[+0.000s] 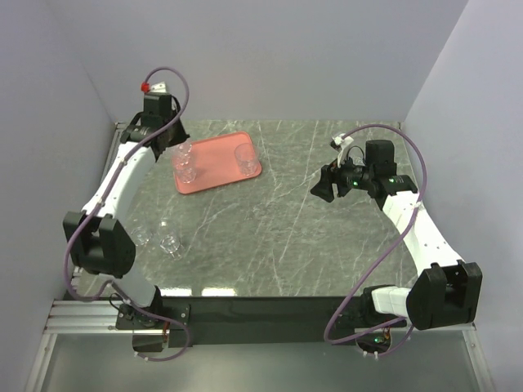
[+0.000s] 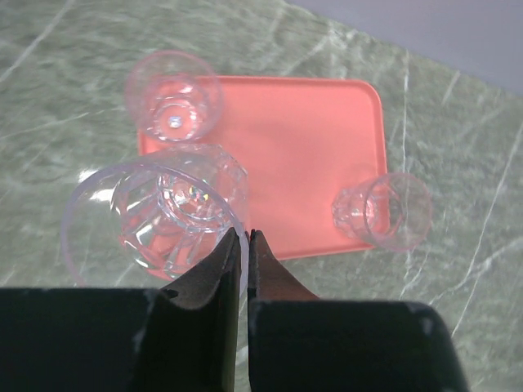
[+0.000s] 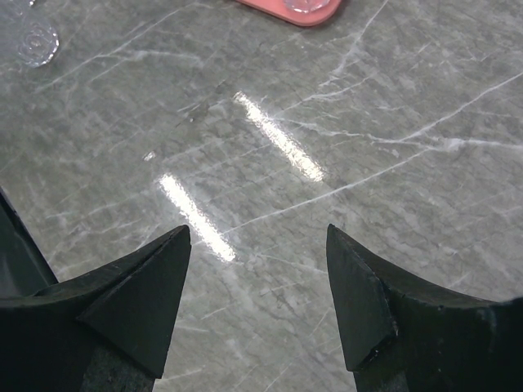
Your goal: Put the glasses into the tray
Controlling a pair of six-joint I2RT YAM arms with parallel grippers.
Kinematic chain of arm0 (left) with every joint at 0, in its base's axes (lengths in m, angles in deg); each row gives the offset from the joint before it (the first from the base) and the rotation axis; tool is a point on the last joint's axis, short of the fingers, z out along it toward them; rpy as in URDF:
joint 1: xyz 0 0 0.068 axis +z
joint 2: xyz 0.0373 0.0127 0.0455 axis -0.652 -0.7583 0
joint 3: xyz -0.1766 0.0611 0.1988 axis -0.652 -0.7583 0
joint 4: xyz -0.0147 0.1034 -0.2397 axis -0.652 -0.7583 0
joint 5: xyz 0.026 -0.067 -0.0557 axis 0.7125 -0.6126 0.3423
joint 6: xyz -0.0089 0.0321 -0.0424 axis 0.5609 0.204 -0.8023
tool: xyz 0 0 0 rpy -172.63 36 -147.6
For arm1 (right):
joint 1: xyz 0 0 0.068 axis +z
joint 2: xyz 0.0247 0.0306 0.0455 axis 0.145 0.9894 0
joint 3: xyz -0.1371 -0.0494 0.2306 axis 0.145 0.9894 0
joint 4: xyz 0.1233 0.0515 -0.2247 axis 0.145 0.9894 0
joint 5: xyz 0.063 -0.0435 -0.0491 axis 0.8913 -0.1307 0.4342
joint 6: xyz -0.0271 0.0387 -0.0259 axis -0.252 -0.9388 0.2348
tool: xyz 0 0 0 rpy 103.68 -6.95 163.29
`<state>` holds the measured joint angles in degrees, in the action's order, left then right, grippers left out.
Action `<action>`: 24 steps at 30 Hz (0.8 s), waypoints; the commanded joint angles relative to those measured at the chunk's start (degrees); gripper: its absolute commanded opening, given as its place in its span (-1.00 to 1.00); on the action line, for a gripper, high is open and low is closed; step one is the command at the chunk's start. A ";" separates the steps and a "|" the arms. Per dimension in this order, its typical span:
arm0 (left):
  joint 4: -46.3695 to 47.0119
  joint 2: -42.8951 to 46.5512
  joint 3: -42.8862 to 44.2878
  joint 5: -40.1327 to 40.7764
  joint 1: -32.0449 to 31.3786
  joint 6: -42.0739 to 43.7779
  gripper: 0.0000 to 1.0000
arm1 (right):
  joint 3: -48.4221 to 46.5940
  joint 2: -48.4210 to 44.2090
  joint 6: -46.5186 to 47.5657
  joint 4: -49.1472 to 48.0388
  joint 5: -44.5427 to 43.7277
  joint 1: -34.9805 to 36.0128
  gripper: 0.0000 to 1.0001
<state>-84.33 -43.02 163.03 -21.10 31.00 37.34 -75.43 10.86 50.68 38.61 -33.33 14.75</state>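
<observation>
The salmon-red tray (image 1: 219, 163) lies at the back left of the marble table. My left gripper (image 2: 245, 237) hangs over the tray's left end (image 1: 180, 140), shut on the rim of a clear glass (image 2: 151, 220) that tilts above the tray's near corner. A second glass (image 2: 173, 96) stands at the tray's far-left corner, and a third (image 2: 382, 211) (image 1: 245, 157) at its right end. Two more glasses (image 1: 143, 235) (image 1: 169, 239) stand on the table beside my left arm. My right gripper (image 3: 259, 237) (image 1: 320, 189) hovers open over bare marble, right of the tray (image 3: 298, 10).
Grey walls close in the table on the left, back and right. My left arm's black elbow (image 1: 100, 243) sits close to the two glasses on the table. A black strip (image 1: 270, 309) runs along the front edge.
</observation>
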 commanded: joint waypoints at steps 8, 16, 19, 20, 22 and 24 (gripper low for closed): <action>2.78 -13.23 14.70 -9.29 -2.43 10.63 -0.99 | 0.57 -1.08 -0.03 -1.85 1.94 -0.61 0.47; 0.85 -22.98 23.66 -7.98 -3.40 13.53 -0.99 | 0.57 -0.99 -0.03 -1.76 2.30 -0.61 0.47; 0.41 -26.06 25.86 -6.93 -3.75 14.23 -0.99 | 0.75 -0.99 -0.21 -1.94 2.56 -0.61 0.47; -0.20 -26.94 26.56 -6.66 -3.93 14.41 -0.99 | 0.84 -0.91 -0.12 -1.94 2.73 -0.61 0.47; -1.25 -29.66 29.28 -5.26 -4.10 15.11 -0.99 | 0.84 -0.73 -0.21 -1.85 3.00 -0.61 0.47; -2.48 -31.43 32.10 -4.12 -4.46 15.99 -0.99 | 0.75 -0.73 -0.29 -1.76 3.09 -0.61 0.47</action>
<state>-86.14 -72.90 189.82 -27.72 27.26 50.69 -75.30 10.86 50.68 38.61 -31.71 14.51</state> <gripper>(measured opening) 0.090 0.737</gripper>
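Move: The left hand already holds a glass above and short of the tray, whose middle is about 10 cm ahead, 7 cm to the right and 23 cm below. A glass stands at the tray's left end, some 6 cm ahead and 2 cm left; another at its right end, roughly 7 cm ahead and 17 cm right, both about 19 cm lower. From the idle right hand the tray lies some 23 cm ahead, 33 cm left and 19 cm below. The left hand carries its gripped glass about 10 cm forward, also rightward and down, over the tray's free middle. ##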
